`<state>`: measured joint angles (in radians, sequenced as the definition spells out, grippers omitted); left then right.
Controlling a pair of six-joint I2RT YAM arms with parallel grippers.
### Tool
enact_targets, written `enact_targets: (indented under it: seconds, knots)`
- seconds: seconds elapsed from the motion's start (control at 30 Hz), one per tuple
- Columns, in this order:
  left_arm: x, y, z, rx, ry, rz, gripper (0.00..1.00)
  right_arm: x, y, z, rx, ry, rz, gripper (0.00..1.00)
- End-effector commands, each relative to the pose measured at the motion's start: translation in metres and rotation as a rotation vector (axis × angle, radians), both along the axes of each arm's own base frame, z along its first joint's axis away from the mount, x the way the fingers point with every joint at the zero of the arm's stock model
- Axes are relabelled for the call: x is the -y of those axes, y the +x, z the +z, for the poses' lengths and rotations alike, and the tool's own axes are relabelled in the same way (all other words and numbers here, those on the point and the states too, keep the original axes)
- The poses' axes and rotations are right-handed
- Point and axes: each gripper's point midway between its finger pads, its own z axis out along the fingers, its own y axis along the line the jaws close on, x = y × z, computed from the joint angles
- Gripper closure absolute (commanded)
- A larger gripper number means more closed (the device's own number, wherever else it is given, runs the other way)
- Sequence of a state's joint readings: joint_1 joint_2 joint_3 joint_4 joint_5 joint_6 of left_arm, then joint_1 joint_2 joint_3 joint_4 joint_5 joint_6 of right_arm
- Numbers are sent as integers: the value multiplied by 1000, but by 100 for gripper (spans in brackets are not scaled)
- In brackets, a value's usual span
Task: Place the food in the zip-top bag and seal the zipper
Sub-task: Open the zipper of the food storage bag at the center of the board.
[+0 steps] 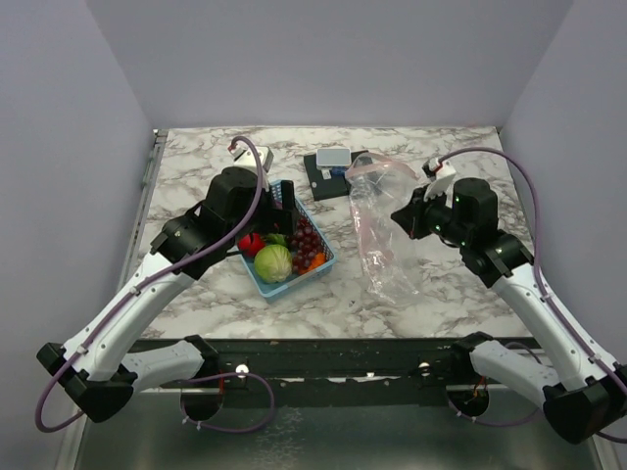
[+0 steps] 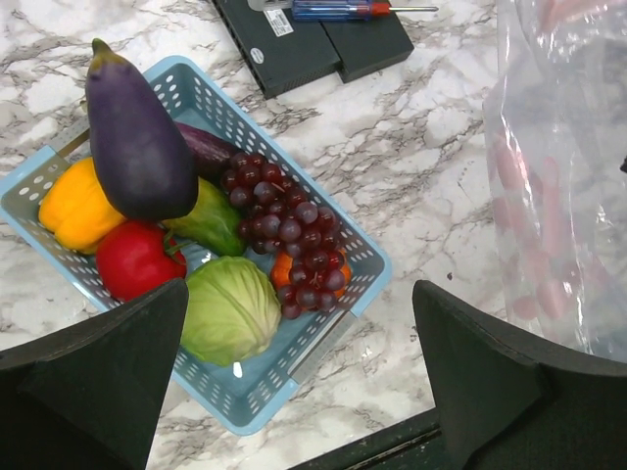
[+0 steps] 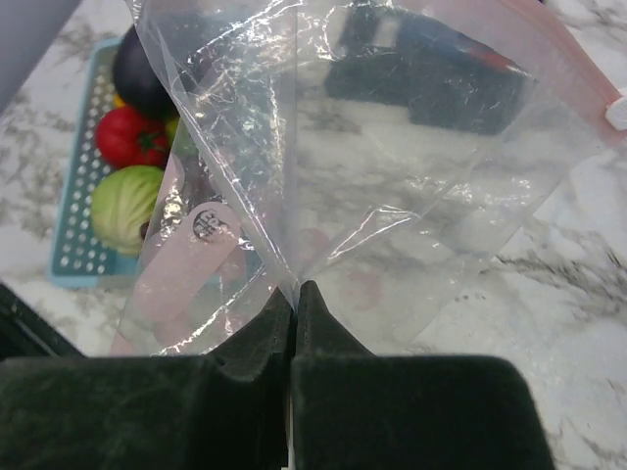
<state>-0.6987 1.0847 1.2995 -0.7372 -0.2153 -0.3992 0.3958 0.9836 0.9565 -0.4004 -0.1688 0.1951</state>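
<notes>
The food lies in a light-blue basket (image 1: 277, 287): a green cabbage (image 2: 230, 308), a purple grape bunch (image 2: 289, 235), a dark eggplant (image 2: 137, 137), and red (image 2: 137, 259), yellow (image 2: 73, 211) and orange (image 2: 281, 269) pieces. My left gripper (image 2: 304, 392) hovers open above the basket's near corner, holding nothing. The zip-top bag (image 1: 377, 230) stands lifted right of the basket. My right gripper (image 3: 296, 289) is shut on a fold of its clear side. The pink zipper (image 3: 549, 39) runs along the bag's upper edge, and the mouth gapes.
A black flat device (image 1: 328, 176) with a grey block (image 1: 333, 157) on it lies behind the basket, and a screwdriver (image 2: 338, 10) rests on it. Lilac walls enclose the marble table (image 1: 196, 166) on three sides.
</notes>
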Motion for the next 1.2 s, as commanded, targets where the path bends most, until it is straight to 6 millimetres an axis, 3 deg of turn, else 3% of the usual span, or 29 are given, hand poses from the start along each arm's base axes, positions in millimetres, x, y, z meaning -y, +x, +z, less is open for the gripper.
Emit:
enact_targets:
  seconds: [0.0, 0.2, 0.43, 0.8, 1.17]
  knots:
    - [-15, 5, 5, 4, 32, 43, 1, -44, -33, 26, 145, -3, 348, 99]
    - [-19, 4, 23, 13, -18, 47, 1, -59, -65, 23, 296, -106, 538, 99]
    - [-12, -6, 28, -24, -81, 26, 1, -59, -88, 18, 394, -173, 667, 99]
    - [18, -29, 47, -99, -225, -114, 2, -50, -95, 4, 455, -269, 719, 99]
    - [38, -44, 34, -201, -259, -228, 2, -56, -93, 20, 531, -310, 764, 99]
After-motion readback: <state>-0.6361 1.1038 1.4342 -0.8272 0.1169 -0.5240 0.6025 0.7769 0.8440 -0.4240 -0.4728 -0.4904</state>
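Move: The zip-top bag's pink mouth stands about 12 cm ahead of the right hand, which already pinches the bag wall, and 3 cm to its left, near its height. From the open left hand that mouth is some 11 cm ahead, 21 cm right and 7 cm lower. The basket is about 2 cm ahead, 4 cm left and 18 cm below the left hand; the black boxes are 20 cm ahead, 12 cm right and 21 cm below it. The bag, still pinched by its wall in the shut right fingers, is drawn back about 9 cm and left 5 cm while that wrist swings some 40 degrees counter-clockwise and tips up, turning the mouth towards the left gripper. The left hand, fingers wide open, first edges left and up, then reverses right and back towards the mouth, still rising, its left side rolling down. ##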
